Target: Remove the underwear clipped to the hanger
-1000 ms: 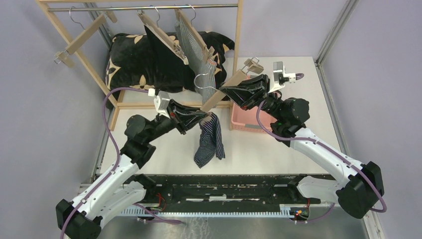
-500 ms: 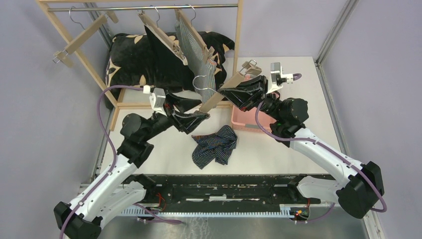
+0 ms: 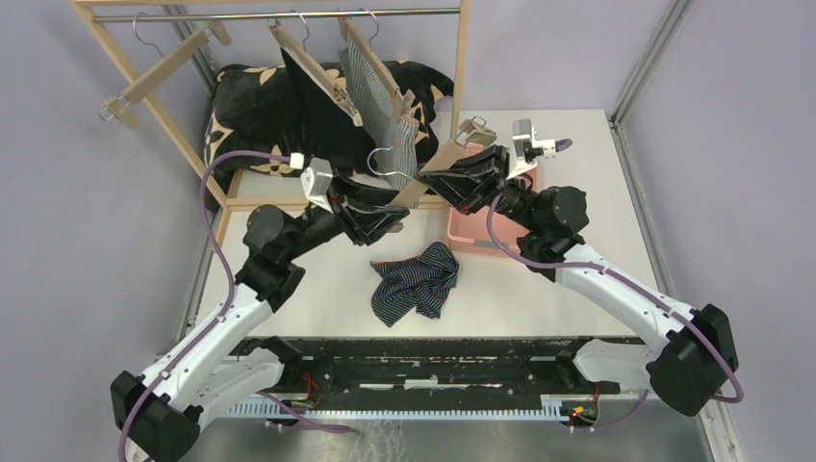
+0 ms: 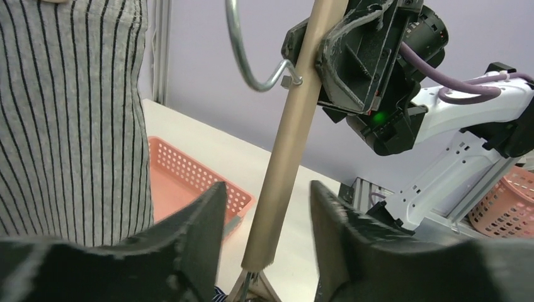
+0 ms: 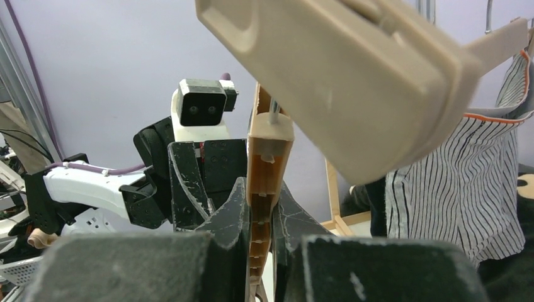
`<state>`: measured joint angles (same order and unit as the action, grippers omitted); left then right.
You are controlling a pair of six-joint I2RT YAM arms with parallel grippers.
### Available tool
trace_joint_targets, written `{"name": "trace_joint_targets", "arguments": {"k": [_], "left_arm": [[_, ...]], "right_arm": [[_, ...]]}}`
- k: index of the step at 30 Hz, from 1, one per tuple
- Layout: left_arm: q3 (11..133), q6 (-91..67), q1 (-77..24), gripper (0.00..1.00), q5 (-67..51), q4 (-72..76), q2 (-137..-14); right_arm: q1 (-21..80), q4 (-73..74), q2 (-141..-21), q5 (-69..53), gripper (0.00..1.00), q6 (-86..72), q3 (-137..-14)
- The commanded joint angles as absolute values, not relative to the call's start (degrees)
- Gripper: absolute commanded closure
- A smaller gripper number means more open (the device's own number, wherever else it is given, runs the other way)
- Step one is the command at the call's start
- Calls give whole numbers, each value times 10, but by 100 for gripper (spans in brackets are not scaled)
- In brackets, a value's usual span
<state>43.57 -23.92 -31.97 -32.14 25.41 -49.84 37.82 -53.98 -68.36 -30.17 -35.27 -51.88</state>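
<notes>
The navy striped underwear (image 3: pixel 416 282) lies crumpled on the table, free of any clip. My right gripper (image 3: pixel 430 181) is shut on the bar of a wooden hanger (image 3: pixel 448 152) held tilted in the air; the bar (image 5: pixel 269 189) is pinched between its jaws, with one clip (image 5: pixel 340 75) close to the camera. My left gripper (image 3: pixel 393 214) is open at the hanger's lower end, and the bar (image 4: pixel 286 157) runs between its jaws without touching. On the rack hang the black underwear (image 3: pixel 308 106) and the grey pinstriped underwear (image 3: pixel 385 96), each clipped to its hanger.
A wooden rack (image 3: pixel 460 67) stands at the back with an empty hanger (image 3: pixel 159 72) on its left. A black flowered cushion (image 3: pixel 245 111) lies under it. A pink basket (image 3: pixel 476 236) sits under my right gripper. The pinstriped cloth (image 4: pixel 69 119) hangs close beside my left gripper.
My left gripper opened and the navy underwear dropped from it onto the table. The left gripper then rose to the hanger's lower end. The right gripper shifted the hanger slightly left.
</notes>
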Motion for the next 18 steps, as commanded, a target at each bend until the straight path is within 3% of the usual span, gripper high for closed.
{"name": "trace_joint_targets", "arguments": {"k": [1, 4, 5, 9, 13, 14, 18], "left_arm": [[451, -253, -321, 51, -352, 302, -512], [450, -258, -321, 91, -358, 308, -518], [447, -261, -321, 96, -358, 312, -517], [439, -273, -321, 97, -356, 320, -498], [467, -251, -321, 97, -325, 230, -468], [487, -235, -321, 97, -303, 190, -457], [563, -193, -321, 97, -219, 4, -427]], "right_arm": [[384, -578, -689, -312, 99, -361, -552], [385, -577, -691, -312, 99, -361, -555], [385, -577, -691, -311, 99, -360, -555], [386, -563, -686, -302, 99, -353, -552], [386, -543, -675, -296, 99, -335, -547], [385, -537, -672, -294, 93, -330, -546], [386, -473, -651, -287, 27, -298, -540]]}}
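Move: The hanger's lower end already sits between the left hand's open fingers, only about 1 cm ahead and 1 cm right. The removed underwear lies on the table roughly 32 cm below that hand, about level with it and 5 cm to its right. The right hand still pinches the hanger near its middle, right at its pads, with the pink basket some 20 cm ahead, 14 cm right and 40 cm lower. Left fingers close on the hanger's lower end and draw back about 2 cm; the right fingers open, releasing it. ##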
